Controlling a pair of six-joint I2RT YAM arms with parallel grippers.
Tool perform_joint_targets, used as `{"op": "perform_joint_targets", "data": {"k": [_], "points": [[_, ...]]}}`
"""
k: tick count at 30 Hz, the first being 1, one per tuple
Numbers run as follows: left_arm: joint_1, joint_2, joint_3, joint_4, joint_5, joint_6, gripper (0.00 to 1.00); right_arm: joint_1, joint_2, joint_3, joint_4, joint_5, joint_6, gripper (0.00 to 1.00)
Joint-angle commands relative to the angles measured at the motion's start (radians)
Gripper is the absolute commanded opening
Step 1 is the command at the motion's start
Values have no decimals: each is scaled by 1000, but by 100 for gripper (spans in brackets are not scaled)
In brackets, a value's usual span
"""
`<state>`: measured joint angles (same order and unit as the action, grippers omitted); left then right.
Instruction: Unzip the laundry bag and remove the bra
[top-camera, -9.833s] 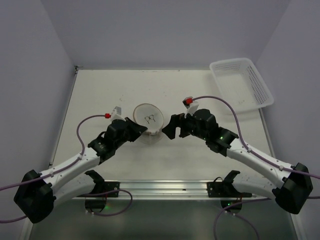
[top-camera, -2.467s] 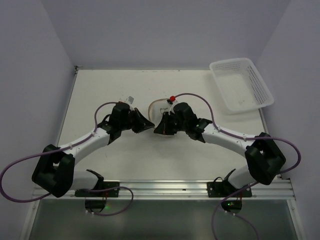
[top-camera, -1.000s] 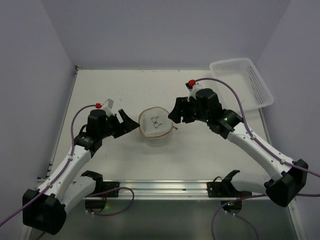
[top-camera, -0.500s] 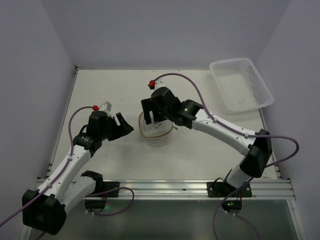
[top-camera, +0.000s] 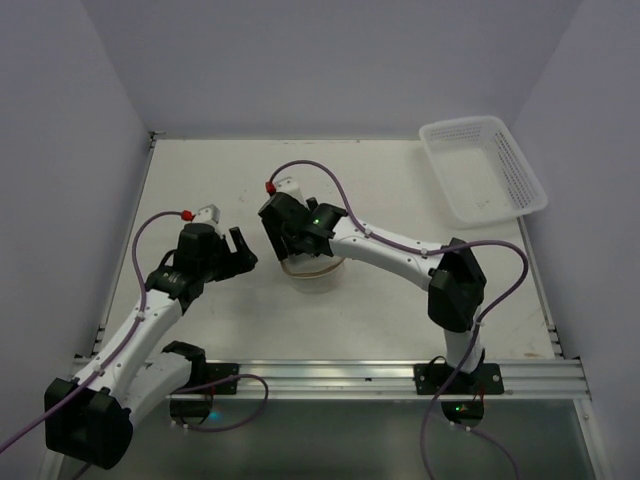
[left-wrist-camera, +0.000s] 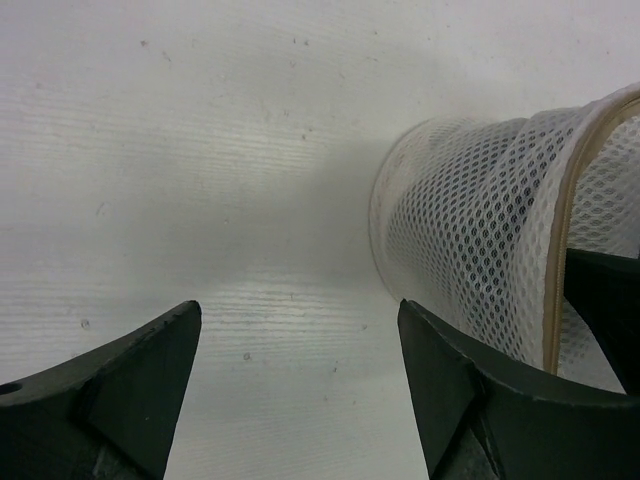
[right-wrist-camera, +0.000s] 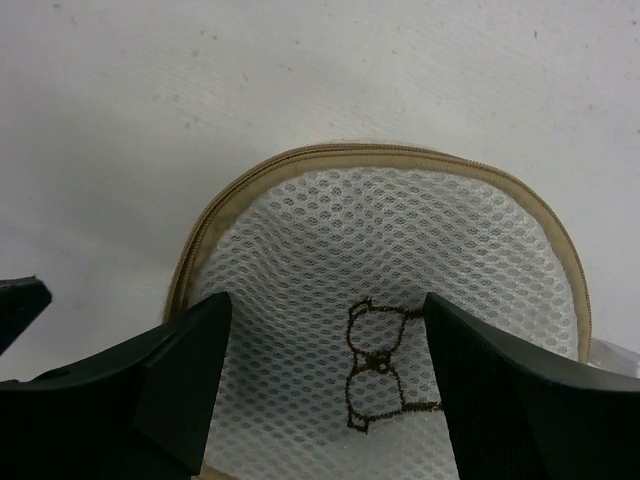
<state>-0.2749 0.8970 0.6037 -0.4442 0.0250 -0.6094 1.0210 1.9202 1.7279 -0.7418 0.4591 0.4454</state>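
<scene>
The laundry bag (top-camera: 322, 272) is a round cream-white mesh pouch with a tan zipped rim, lying at the table's middle. In the right wrist view its face (right-wrist-camera: 400, 240) shows the small black bra outline (right-wrist-camera: 375, 375). My right gripper (top-camera: 303, 248) hovers right over the bag, open and empty, with the outline between its fingers (right-wrist-camera: 325, 400). My left gripper (top-camera: 243, 252) is open and empty just left of the bag. The bag's mesh side (left-wrist-camera: 480, 260) lies by its right finger (left-wrist-camera: 470, 400). The bra itself is hidden.
A white perforated basket (top-camera: 485, 165) stands at the back right corner. The right arm (top-camera: 400, 245) stretches across the table (top-camera: 200, 180) from the right. Grey walls close in the back and both sides.
The right arm has swung left from the bag's right side and now hangs over the bag. The left gripper has stayed open just left of the bag.
</scene>
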Motion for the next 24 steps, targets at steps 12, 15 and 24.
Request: {"op": "perform_joint_targets", "data": {"k": [12,15,24], "points": [[11,16,7,48,24,39,84,1,8,-27,12,56,27,10],[11,14,7,65,49,33,84,1,-10,-44,28,33,24,0],[13,92,-77,238,203,-58,86,-15,-76,-163,101,-68,44,0]]}}
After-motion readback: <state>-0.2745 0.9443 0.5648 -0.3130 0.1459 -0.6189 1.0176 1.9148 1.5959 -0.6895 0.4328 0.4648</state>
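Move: The top panel of the laundry bag, with its brown emblem, lies about 4 cm below the right hand, its middle some 3 cm to the right and about 1 cm farther out. A clear tab sticks out from the bag's right rim, about 9 cm right of that hand and 1 cm back; the left gripper waits about 10 cm to its left, 1 cm back and 4 cm lower. From the left hand, the panel's middle is some 14 cm right, 2 cm ahead and about level. The right hand sinks about 4 cm in all onto the mesh panel of the laundry bag, its fingers closing from wide open to fully shut beside the emblem during the first half of the descent, then it keeps going down with a slight draw back towards the base, the shut tips pressing into the mesh and seeming to pinch it. The left hand, fingers still wide open, first stays put and then moves about 2.5 cm to the right towards the bag's left side, without reaching it. ##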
